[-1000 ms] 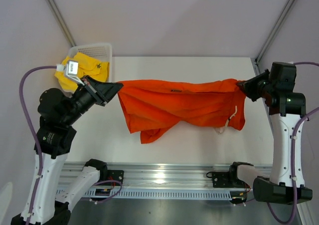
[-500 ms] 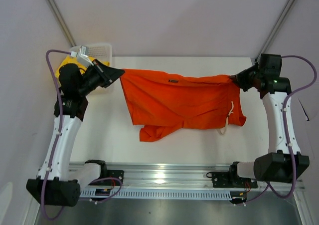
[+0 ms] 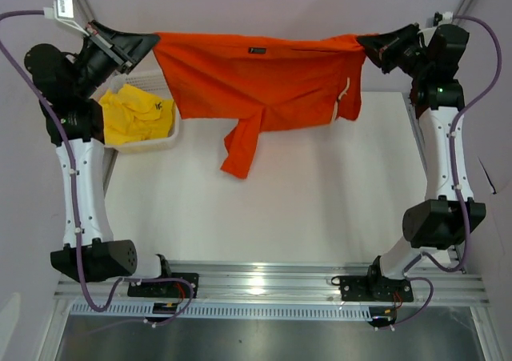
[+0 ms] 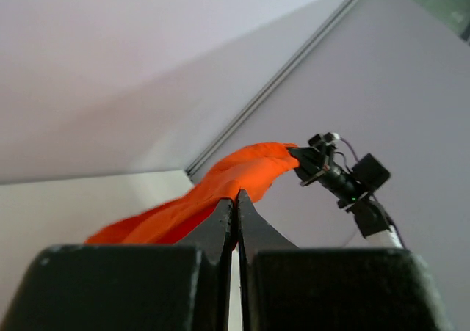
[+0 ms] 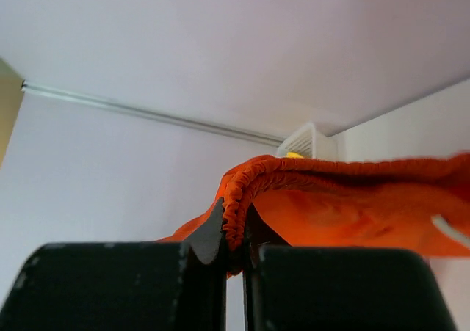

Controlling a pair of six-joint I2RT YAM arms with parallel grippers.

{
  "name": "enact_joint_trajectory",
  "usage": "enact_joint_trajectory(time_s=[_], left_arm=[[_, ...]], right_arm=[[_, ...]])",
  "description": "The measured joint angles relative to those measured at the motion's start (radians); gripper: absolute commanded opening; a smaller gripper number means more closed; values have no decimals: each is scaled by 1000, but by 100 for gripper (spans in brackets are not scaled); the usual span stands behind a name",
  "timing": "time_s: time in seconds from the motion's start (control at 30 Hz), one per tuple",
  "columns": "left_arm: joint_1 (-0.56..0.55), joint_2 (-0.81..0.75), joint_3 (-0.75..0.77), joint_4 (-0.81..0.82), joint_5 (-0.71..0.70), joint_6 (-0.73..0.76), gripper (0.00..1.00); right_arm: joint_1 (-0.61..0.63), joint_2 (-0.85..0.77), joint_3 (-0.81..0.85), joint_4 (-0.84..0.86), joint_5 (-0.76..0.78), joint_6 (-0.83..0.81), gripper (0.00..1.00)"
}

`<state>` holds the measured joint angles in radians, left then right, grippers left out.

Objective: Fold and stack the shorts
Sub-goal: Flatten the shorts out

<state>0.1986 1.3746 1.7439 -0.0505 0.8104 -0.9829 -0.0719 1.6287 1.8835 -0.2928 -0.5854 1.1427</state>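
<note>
The orange-red shorts (image 3: 256, 77) hang spread high above the table, stretched between both arms, one leg dangling down in the middle. My left gripper (image 3: 152, 41) is shut on their left corner; the left wrist view shows the cloth (image 4: 220, 191) pinched at the fingertips. My right gripper (image 3: 366, 42) is shut on the elastic waistband (image 5: 246, 191) at the right end, and a white drawstring (image 3: 346, 95) hangs below it. The yellow shorts (image 3: 138, 114) lie crumpled in the white basket (image 3: 164, 143) at the far left.
The white table (image 3: 304, 193) lies below the hanging cloth. Metal frame posts rise at the back corners. A rail with both arm bases (image 3: 264, 285) runs along the near edge.
Both arms have risen and swung back, lifting the orange-red shorts, already stretched in the air, higher and further back. The basket with the yellow shorts is now uncovered.
</note>
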Motion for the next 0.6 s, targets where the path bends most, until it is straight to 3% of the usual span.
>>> enact_joint_trajectory(time_s=[0.1, 0.23, 0.4, 0.6], left_arm=[[22, -24, 14, 45, 42, -50, 0], [28, -118, -4, 42, 66, -70, 0], [31, -379, -68, 25, 66, -74, 0], [32, -654, -9, -24, 65, -59, 0]], right_arm=[[-3, 20, 47, 28, -56, 27, 0], [-14, -80, -1, 31, -91, 50, 0], [-21, -362, -120, 11, -90, 54, 0], [-22, -733, -154, -100, -61, 4, 0]])
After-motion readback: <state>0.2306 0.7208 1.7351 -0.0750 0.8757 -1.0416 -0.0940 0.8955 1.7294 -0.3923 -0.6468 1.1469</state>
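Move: The shorts hang in the air between the closed grippers, each pinching an upper corner. Their middle is about 21 cm to the right of the left hand, 3 cm back and 13 cm below, and about 21 cm to the left of the right hand, 8 cm back and 12 cm below. The yellow clothes basket stands roughly 18 cm ahead of the left hand, 16 cm to its left and 48 cm below. Keeping their pinch on the shorts' corners, both hands turn from the forward fling into a quickening backward sweep towards the bases, about 30 cm, rising some 10 cm or a little more as they go. The fingertips tilt up by roughly 30 degrees, and the left hand also drifts inward, bringing the two hands closer together. ##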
